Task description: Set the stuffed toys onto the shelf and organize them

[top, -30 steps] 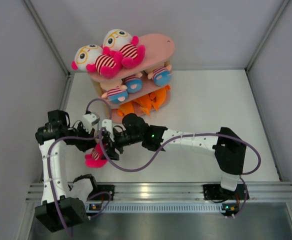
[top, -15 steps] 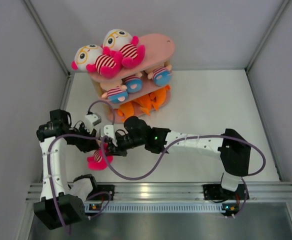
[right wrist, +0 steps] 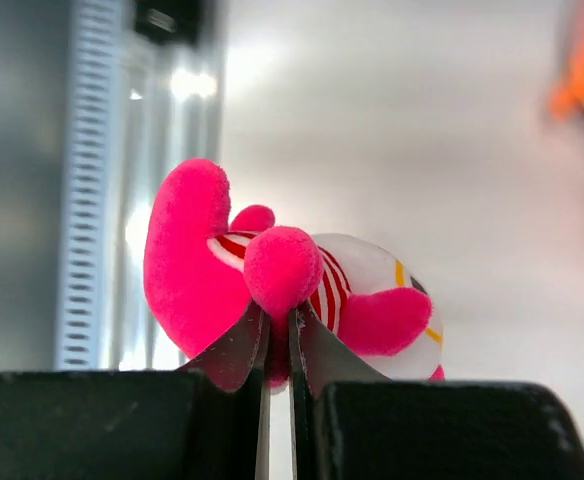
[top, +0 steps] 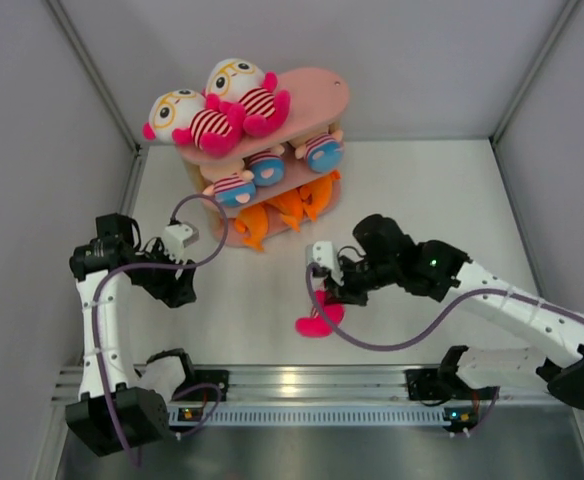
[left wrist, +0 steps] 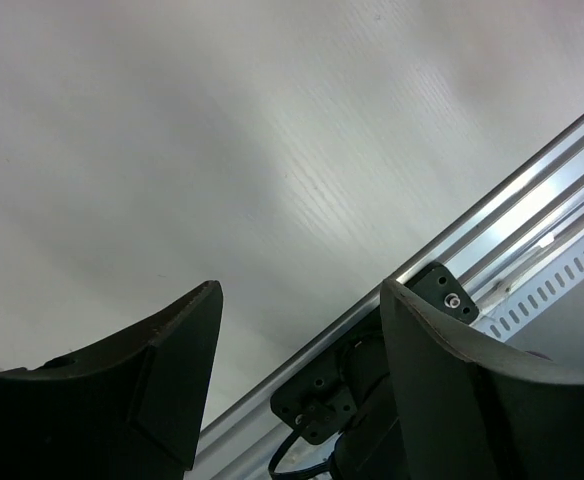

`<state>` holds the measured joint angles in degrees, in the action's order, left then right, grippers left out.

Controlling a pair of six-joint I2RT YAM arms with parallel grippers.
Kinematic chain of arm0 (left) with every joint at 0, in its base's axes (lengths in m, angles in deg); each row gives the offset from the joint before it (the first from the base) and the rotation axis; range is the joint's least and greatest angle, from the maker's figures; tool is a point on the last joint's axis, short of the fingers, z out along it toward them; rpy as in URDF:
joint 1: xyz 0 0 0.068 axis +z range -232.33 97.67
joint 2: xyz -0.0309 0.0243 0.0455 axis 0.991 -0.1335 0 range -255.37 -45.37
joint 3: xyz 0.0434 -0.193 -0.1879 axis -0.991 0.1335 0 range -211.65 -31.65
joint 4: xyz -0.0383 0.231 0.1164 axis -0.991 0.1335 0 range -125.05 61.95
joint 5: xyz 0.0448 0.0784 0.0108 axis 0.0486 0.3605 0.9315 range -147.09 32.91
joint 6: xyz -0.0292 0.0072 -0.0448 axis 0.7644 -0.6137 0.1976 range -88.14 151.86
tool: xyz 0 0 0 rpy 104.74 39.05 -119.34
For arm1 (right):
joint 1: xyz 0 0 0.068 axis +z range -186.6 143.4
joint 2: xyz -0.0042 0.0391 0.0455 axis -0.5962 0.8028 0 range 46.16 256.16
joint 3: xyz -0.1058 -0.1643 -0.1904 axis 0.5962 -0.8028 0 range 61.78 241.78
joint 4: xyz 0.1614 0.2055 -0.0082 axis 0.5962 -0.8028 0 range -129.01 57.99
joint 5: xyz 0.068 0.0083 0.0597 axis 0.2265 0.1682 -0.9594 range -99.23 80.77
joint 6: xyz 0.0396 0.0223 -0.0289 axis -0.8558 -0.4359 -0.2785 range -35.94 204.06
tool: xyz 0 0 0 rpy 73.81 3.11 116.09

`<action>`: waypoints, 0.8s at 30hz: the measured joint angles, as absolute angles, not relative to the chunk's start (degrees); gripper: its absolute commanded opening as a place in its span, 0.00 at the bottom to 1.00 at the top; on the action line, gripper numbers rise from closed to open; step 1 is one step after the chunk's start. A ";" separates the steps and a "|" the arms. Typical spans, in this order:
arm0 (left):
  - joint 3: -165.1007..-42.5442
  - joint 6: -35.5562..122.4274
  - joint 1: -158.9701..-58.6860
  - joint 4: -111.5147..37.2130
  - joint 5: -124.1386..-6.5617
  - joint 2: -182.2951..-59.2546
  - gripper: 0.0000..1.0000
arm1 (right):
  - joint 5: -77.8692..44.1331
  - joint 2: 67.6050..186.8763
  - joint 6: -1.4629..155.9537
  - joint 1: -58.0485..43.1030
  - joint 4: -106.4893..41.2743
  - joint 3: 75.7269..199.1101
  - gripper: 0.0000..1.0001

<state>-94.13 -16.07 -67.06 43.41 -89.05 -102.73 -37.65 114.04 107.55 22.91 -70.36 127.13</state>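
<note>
My right gripper (top: pixel 330 296) is shut on a magenta limb of a white-headed doll (top: pixel 319 318), which hangs below it over the table's near middle. In the right wrist view the doll (right wrist: pixel 302 295) shows striped shirt and yellow glasses, its limb pinched between my fingers (right wrist: pixel 247 345). The pink shelf (top: pixel 302 100) stands at the back left. Two white-headed dolls (top: pixel 217 108) lie on its top board, peach-headed dolls (top: pixel 262 168) on the middle, orange sharks (top: pixel 282 208) on the bottom. My left gripper (top: pixel 184 290) is open and empty at the left; its view (left wrist: pixel 302 300) shows bare table.
Grey walls close in the table (top: pixel 422 200) on the left, back and right. An aluminium rail (top: pixel 322 385) runs along the near edge and also shows in the left wrist view (left wrist: pixel 492 230). Purple cables loop from both arms.
My right gripper has carried the doll away from the left gripper, rightwards to the table's near middle. The left gripper has let go and stands open, drawn slightly back.
</note>
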 measured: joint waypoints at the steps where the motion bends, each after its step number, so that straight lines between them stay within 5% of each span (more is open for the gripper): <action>1: -94.13 -16.02 -67.06 43.41 -88.95 -103.08 0.70 | -36.38 112.27 108.59 19.41 -72.63 125.95 0.00; 6: -94.11 -15.58 -67.06 43.21 -89.08 -105.95 0.70 | -27.36 107.92 118.08 -3.24 -76.79 123.67 0.00; 12: -92.58 -15.58 -67.06 42.97 -88.90 -106.91 0.70 | -34.72 123.04 116.03 -36.17 -63.02 143.69 0.00; 24: -90.66 -16.72 -67.06 42.80 -86.61 -110.49 0.70 | -51.57 146.12 103.06 -39.12 -27.11 173.44 0.00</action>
<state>-90.66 -16.72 -67.06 42.80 -86.61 -110.49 -51.57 146.12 103.06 -39.12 -27.11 173.44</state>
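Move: The right hand already holds the pink toy over the near edge of the table; the free end of the top shelf board lies about 36 cm ahead of it, 2 cm left and 16 cm up. Beside that spot sits a pink toy, 31 cm ahead, 17 cm left and 22 cm up of this hand; the nearest blue toy below is 30 cm ahead, straight on and 3 cm up. From the left hand the free spot is 29 cm ahead, 30 cm right, 20 cm up. Keeping the pink toy pinched in its shut fingers, the right hand sweeps fast forward about 40 cm and out to the right, dipping slightly before climbing nearly 30 cm, then curves some 6 cm back left, rounding wide of the shelf's right end and closing on the free end of the top board while its wrist swings and tips up some 70 degrees, bringing the fingers from left-and-down to forward-left and slightly up. The left hand, open and empty, sinks about 4 cm with a slight tilt. ##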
